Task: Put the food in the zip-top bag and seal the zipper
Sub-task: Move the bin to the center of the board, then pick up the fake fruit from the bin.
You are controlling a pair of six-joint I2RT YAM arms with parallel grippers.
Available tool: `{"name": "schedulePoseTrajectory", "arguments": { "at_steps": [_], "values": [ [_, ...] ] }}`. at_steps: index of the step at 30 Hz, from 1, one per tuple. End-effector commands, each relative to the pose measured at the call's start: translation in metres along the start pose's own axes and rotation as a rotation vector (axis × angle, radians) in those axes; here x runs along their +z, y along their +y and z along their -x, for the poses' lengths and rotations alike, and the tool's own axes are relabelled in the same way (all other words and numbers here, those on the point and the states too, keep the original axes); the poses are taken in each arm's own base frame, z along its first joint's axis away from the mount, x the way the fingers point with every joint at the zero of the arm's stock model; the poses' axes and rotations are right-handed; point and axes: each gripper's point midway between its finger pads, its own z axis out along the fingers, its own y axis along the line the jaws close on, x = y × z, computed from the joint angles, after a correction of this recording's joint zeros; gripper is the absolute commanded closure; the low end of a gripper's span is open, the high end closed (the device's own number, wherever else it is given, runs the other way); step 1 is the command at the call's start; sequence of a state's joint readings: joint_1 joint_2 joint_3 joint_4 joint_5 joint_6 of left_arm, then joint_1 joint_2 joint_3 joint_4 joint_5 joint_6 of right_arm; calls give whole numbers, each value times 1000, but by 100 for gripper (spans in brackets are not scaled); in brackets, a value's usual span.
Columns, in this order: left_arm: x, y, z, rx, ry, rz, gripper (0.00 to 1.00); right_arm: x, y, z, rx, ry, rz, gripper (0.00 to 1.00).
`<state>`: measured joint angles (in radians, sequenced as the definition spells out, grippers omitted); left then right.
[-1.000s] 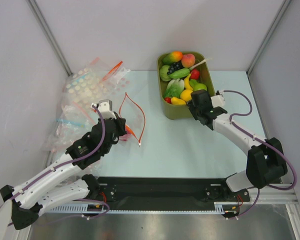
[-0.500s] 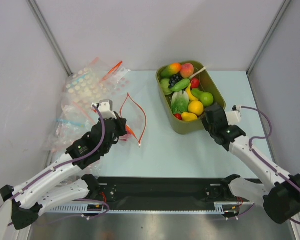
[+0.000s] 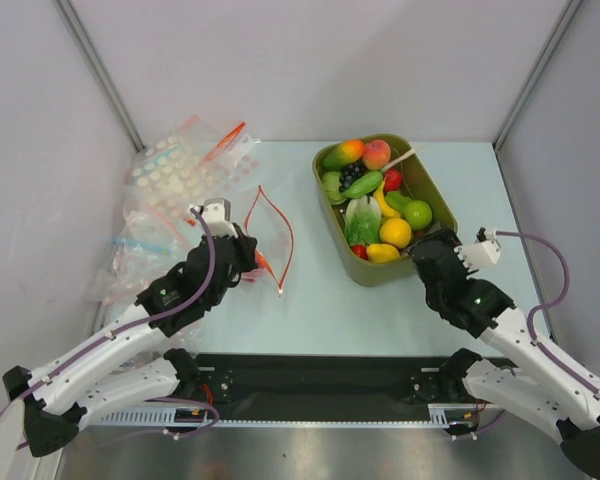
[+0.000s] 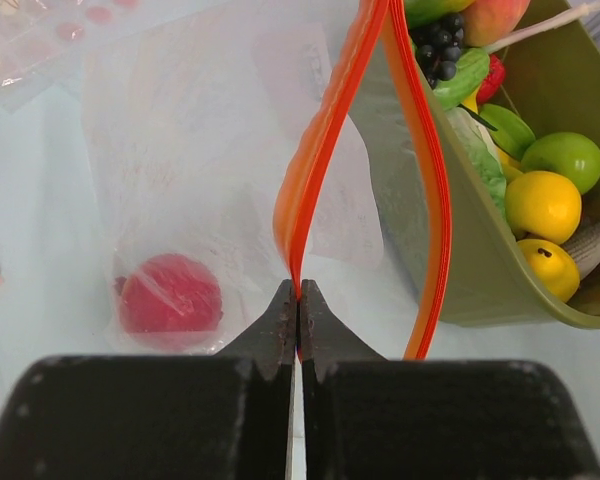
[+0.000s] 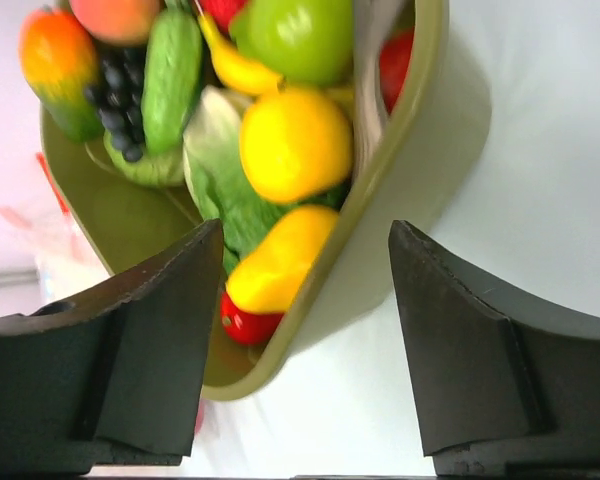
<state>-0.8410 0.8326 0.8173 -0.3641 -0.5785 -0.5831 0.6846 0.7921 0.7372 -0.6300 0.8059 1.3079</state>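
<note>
The clear zip-top bag (image 3: 268,232) lies flat left of centre with its mouth gaping. Its red-orange zipper (image 4: 325,140) splits into two strips. My left gripper (image 4: 298,298) is shut on the nearer strip partway along it. One red piece of food (image 4: 170,297) lies inside the bag. The other food (image 3: 380,205) fills an olive-green tub (image 3: 436,192): yellow, green, red and peach pieces. My right gripper (image 5: 305,232) is open at the tub's near corner. The tub wall (image 5: 420,150) runs between its fingers, untouched.
A heap of other clear bags (image 3: 170,185), some printed with white dots, lies at the back left, close to the left wall. The tub sits askew near the table's right side. Metal frame posts rise at both back corners.
My right arm drew back toward the near right, and the tub slid and turned with it. The right jaws closed on the tub wall, then opened again. The left arm and bag stayed put.
</note>
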Motion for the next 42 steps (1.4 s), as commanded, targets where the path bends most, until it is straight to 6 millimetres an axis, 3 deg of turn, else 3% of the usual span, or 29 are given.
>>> {"name": "schedulePoseTrajectory", "arguments": {
  "at_steps": [1, 3, 7, 9, 10, 12, 17, 18, 20, 22, 23, 26, 27, 32, 33, 39, 40, 42],
  "values": [
    [1, -11, 7, -9, -15, -48, 100, -14, 15, 64, -50, -230, -16, 28],
    [1, -14, 7, -9, -13, -61, 99, -16, 23, 72, -126, -255, -19, 28],
    [-1, -18, 7, -9, -8, -87, 100, -18, 68, 81, -199, -267, 84, 28],
    [-2, -18, 8, -6, -8, -92, 100, -15, 89, 71, -299, -238, 157, 25],
    [-2, -19, 8, -4, -7, -96, 100, -14, 107, 72, -258, -247, 210, 23],
    [-3, -20, 8, -4, -7, -101, 100, -10, 123, 63, -258, -219, 267, 14],
    [-5, -23, 9, -5, -6, -124, 100, 17, 177, 50, -214, -179, 406, 7],
    [-6, -24, 9, -3, -5, -130, 100, 17, 192, 55, -188, -191, 440, 6],
    [-6, -24, 9, -3, -5, -137, 100, 37, 201, 43, -207, -178, 426, 5],
    [-6, -25, 8, -3, -3, -142, 100, 45, 219, 44, -189, -188, 438, 5],
    [-7, -26, 9, -4, -3, -145, 100, 63, 219, 33, -197, -172, 412, 4],
    [-6, -27, 6, -4, 6, -152, 100, 82, 235, 32, -171, -174, 406, 0],
    [-6, -28, 6, -10, 5, -157, 100, 99, 235, 18, -188, -162, 389, 0],
    [-7, -32, 4, -10, 20, -176, 100, 136, 251, 1, -183, -166, 373, 0],
    [-8, -33, 5, -14, 18, -181, 100, 150, 248, -8, -188, -158, 359, 0],
    [-12, -36, 6, -27, 14, -208, 100, 189, 263, -34, -177, -136, 373, 0],
    [-13, -35, 7, -28, 12, -209, 100, 203, 256, -49, -186, -121, 351, 0],
    [-12, -34, 5, -26, 13, -204, 100, 212, 258, -54, -170, -128, 351, 0]
  ]
}}
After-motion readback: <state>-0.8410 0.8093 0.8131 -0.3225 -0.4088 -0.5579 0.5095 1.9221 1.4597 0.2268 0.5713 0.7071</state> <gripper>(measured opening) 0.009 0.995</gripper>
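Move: My right hand hangs open just above the bin's near-right rim. The bin's far-left rim is about 25 cm ahead, 18 cm left and 4 cm lower; the papaya beside it some 23 cm ahead and 16 cm left, the peach 23 cm ahead and 10 cm left, the lemon about 9 cm left and level with me. From my left hand, which keeps the bag's zipper edge pinched, that far-left rim is about 24 cm ahead and 14 cm right. My right hand, already off the near rim, rises about 10 cm first, then reaches nearly 30 cm forward and some 14 cm left over the food, sinking again towards the papaya and far-left rim while the fingers open fully and the wrist rolls and turns. My left hand keeps its pinch on the bag, easing 2–3 cm right and turning about 10 degrees clockwise. ##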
